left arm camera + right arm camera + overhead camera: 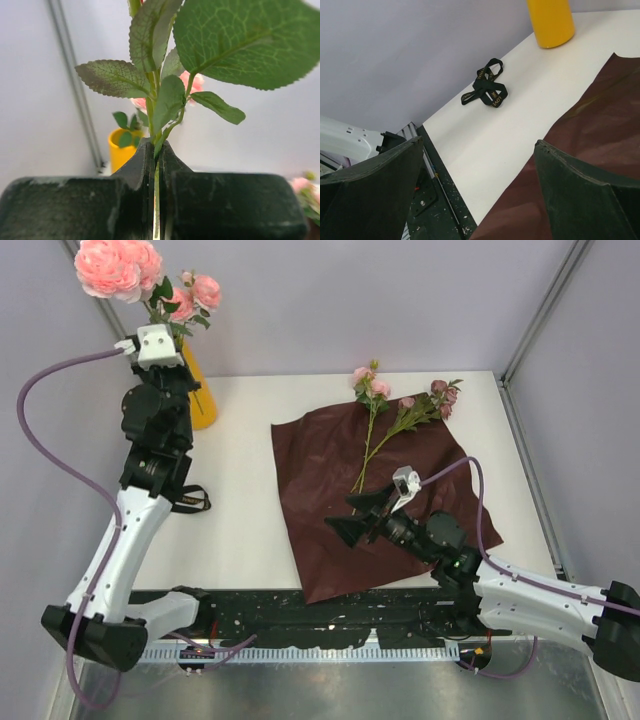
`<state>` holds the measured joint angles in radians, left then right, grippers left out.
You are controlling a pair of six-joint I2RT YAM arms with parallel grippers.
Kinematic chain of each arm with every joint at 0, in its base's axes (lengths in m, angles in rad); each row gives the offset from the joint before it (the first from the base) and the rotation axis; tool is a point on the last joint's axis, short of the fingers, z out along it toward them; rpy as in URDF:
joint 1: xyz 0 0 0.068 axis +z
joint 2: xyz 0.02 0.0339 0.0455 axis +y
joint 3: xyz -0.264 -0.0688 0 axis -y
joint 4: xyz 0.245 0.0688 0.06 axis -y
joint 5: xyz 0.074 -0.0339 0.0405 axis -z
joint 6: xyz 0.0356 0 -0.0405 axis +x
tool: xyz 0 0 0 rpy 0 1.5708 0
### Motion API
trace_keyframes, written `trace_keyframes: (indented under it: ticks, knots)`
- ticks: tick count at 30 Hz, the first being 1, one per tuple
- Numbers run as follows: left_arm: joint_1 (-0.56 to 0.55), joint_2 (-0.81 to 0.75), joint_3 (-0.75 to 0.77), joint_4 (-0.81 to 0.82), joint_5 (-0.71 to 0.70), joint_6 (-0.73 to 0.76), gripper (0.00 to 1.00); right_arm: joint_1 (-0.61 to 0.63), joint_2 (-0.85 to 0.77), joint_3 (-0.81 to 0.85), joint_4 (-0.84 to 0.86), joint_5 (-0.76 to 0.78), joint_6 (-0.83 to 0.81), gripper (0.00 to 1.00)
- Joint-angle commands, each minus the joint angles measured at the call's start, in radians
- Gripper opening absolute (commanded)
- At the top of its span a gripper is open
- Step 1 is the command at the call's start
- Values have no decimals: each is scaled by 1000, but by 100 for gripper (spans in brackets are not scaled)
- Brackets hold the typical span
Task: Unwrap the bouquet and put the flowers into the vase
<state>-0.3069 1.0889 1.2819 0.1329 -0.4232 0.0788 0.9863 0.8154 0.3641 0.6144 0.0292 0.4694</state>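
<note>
My left gripper [160, 328] is raised at the far left, shut on the green stem [156, 165] of a flower with large pink roses [112, 265]. It hangs above the yellow vase [203, 392], which my arm partly hides and which holds some leaves [125, 135]. The dark red wrapping paper [330, 455] lies flat and open on the table. Two flower stems lie on its far edge, one with pink blooms [370, 385] and one with mauve blooms [440, 395]. My right gripper [342, 512] hovers open and empty over the paper's near left part [600, 130].
The black ribbon [190, 502] lies loose on the white table left of the paper, also seen from the right wrist [487, 90]. The vase [551, 22] stands at the back left corner. A black rail [330, 615] runs along the near edge.
</note>
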Motion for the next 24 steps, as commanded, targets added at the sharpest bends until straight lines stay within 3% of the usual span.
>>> trace_keyframes:
  ticks: [1,13,24]
  knots:
    - [61,116,114,209,-111,139,0,3,-22,24,-24,24,-48,96]
    - [215,318,312,341,21,102,0,0,83,45,-18,23,-78,95]
    - [233,479,367,453,52,139,0,-8,119,81,-33,11,-106,95]
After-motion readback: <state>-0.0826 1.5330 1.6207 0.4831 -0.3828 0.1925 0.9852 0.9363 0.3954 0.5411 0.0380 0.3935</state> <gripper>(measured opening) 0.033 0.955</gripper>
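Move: The left hand holds a pink flower upright by its stem. The vase stands about 26 cm ahead and 11 cm to the left, its middle some 34 cm lower, its mouth about 19 cm lower. Roses already in it bloom 26 cm ahead, 4 cm left, 7 cm below; the ribbon lies 15 cm left, 2 cm ahead, on the table. From the empty right hand, the loose pink flower lies 38 cm ahead, 6 cm right, 24 cm lower; the vase 44 cm ahead, 43 cm left, 11 cm lower. Keeping its pinch on the stem, the left hand carries the flower roughly 10 cm forward and 7 cm left towards the vase, rising some 7 cm before it starts to sink slightly, while it turns a little counter-clockwise and tips its fingers up by about 13 degrees. The right hand stays wide open and empty over the wrapping paper, sinking about 5 cm with its fingers dipping some 10 degrees, then easing up a little. ##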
